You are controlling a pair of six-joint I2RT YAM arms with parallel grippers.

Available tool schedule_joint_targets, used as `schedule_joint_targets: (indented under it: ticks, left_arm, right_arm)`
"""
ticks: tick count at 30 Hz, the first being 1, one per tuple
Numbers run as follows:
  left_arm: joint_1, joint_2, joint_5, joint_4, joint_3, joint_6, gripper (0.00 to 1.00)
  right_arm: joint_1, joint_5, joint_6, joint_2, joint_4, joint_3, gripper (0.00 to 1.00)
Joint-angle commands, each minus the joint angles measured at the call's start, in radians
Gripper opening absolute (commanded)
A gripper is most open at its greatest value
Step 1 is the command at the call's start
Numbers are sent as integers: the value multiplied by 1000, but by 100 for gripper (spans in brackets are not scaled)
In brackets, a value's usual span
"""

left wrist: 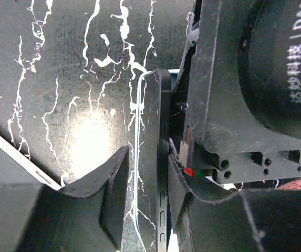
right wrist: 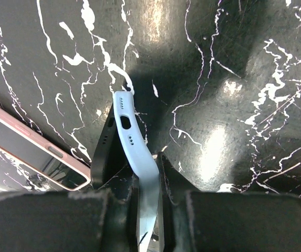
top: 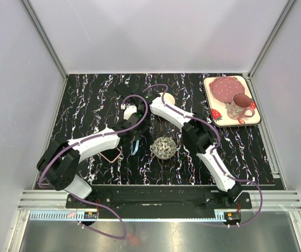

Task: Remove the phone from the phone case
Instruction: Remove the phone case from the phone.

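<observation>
A dark phone stands on edge between my left gripper's fingers. The right finger presses its side and the left finger sits close against its glass, but the gripper is not shut on it. My right gripper is shut on the light blue case. The case's end is bent toward the phone, which stands just left of it. In the top view both arms meet over the mat's middle, where the blue case shows beneath them.
A pink-rimmed case lies flat on the black marbled mat just left of the grippers; it also shows in the top view. A wire ball sits to the right. A tray with a mug stands back right.
</observation>
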Motion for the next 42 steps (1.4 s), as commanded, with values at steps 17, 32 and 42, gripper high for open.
schedule_joint_targets:
  ticks: [17,32,42]
  left_arm:
    - [40,221,-224,-286,78,-79,21]
    - [42,-12,-141,-260,31,-90,0]
    - [187,-273,150,-150,-9,-44,0]
  right_arm:
    - [6,-33,9,-94,10,-86,0]
    - [-24,83,-6,-243,65,-241,0]
    - [-98,59,-50,-292,169,-345,0]
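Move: Between the two hands the phone stands on edge, still partly in the light-blue phone case. Its middle is about 2 cm back, 1 cm right and 3 cm below the left hand, whose parted fingers straddle its upper edge. From the right hand, already gripping the case, it lies some 5 cm back, 2 cm left, 4 cm below. The pink phone lies about 13 cm left, 5 cm back, 8 cm below the left hand; the patterned bowl about 13 cm right, 8 cm back, 6 cm below the right hand. Easing down about 2 cm along the phone's upper edge, the left hand closes its fingers and pinches the phone, then lifts some 5 cm and pulls off left about 2.5 cm at the end. The right hand keeps its grip on the case, sinks slightly, rises about 3 cm and draws away to the right, also about 3 cm. ##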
